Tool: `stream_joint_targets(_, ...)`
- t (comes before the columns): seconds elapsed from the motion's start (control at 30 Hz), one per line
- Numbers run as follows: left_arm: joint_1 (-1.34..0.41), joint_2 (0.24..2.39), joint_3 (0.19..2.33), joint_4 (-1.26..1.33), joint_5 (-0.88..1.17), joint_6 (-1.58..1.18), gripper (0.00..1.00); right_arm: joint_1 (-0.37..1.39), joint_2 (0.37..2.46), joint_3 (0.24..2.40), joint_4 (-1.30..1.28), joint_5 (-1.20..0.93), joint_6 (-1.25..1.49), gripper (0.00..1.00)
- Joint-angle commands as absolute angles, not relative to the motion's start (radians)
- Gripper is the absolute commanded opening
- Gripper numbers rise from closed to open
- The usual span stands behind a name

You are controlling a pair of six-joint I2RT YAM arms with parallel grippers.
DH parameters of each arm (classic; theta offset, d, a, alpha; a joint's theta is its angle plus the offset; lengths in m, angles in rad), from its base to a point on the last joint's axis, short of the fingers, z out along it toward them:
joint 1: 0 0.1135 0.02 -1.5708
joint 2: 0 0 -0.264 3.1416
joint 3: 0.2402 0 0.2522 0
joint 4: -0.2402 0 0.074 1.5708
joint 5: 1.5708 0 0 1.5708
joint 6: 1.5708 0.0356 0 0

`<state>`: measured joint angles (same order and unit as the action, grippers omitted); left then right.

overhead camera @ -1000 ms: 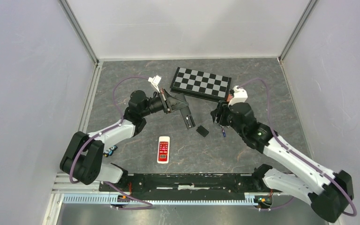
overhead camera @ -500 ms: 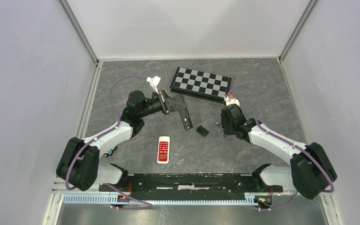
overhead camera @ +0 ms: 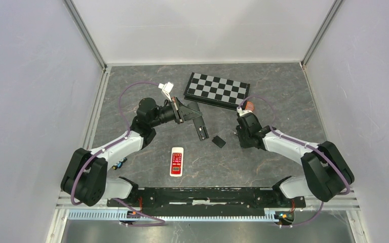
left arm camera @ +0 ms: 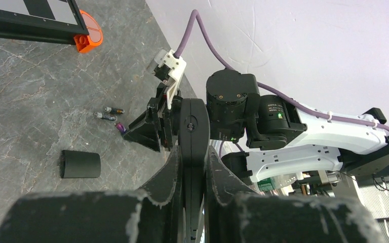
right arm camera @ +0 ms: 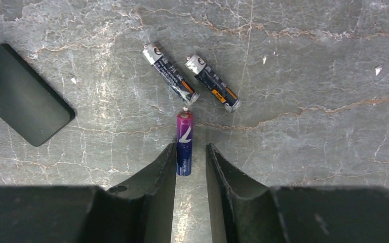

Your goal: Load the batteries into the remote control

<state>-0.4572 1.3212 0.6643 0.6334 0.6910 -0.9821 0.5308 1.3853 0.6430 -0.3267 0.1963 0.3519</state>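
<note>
My left gripper (overhead camera: 186, 112) is shut on the black remote control (overhead camera: 198, 121) and holds it above the table; the left wrist view shows the remote control (left arm camera: 193, 132) edge-on between the fingers. Three batteries lie together on the table: a purple battery (right arm camera: 184, 144) and two dark batteries (right arm camera: 170, 73) (right arm camera: 212, 83). My right gripper (right arm camera: 191, 152) is down at the table, open narrowly, with the purple battery's near end between its tips. The left finger (right arm camera: 168, 162) touches the battery; a gap shows on the other side.
The black battery cover (overhead camera: 218, 142) (right arm camera: 23, 93) lies left of the batteries. A white and red remote (overhead camera: 176, 161) lies near the front. A folded chessboard (overhead camera: 217, 90) sits at the back, with an orange piece (left arm camera: 88, 35) beside it.
My right arm has swung in and down over the batteries, and its jaws have narrowed around the purple battery. The left arm with the remote control has barely moved.
</note>
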Motion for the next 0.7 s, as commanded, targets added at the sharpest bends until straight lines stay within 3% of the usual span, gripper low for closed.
stream_joint_targets(0.0, -0.454, 1.309, 0.668, 0.667, 0.704, -0.948, 0.02, 0.528, 1.410, 0.671, -0.338, 0.182, 0.321, 0.30)
stream_joint_targets(0.13, -0.454, 1.309, 0.670, 0.649, 0.696, -0.946, 0.02, 0.527, 1.427, 0.669, -0.341, 0.152, 0.313, 0.09)
stream_joint_targets(0.2, -0.455, 1.308, 0.676, 0.618, 0.680, -0.935, 0.02, 0.527, 1.435, 0.670, -0.338, 0.139, 0.314, 0.02)
stream_joint_targets(0.4, -0.456, 1.325, 0.689, 0.500, 0.593, -0.935, 0.02, 0.526, 1.376, 0.661, -0.284, 0.044, 0.305, 0.00)
stream_joint_targets(0.67, -0.466, 1.467, 0.704, 0.469, 0.560, -1.008, 0.02, 0.546, 1.133, 0.640, -0.109, -0.320, 0.313, 0.01)
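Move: Between the right hand's open fingertips, its middle about 1 cm ahead and slightly lower, lies the purple battery. The two silver batteries lie some 5 cm ahead, one 1 cm left, the other 2 cm right; the battery cover is about 10 cm left and 2 cm ahead. The remote, held by the left hand, is roughly 19 cm left, level fore and aft, 20 cm up. From the left hand, the purple battery lies around 20 cm right, 3 cm back, 24 cm below. Closing on the purple battery, the right fingers pinch its rear half almost in place, then carry it about 5 cm left and 3.5 cm up towards the battery cover and the remote, the hand's left side rolling up and the hand turning slightly counter-clockwise. Meanwhile the left hand keeps its grip and lowers the remote about 6 cm, easing forward and tipping somewhat. ##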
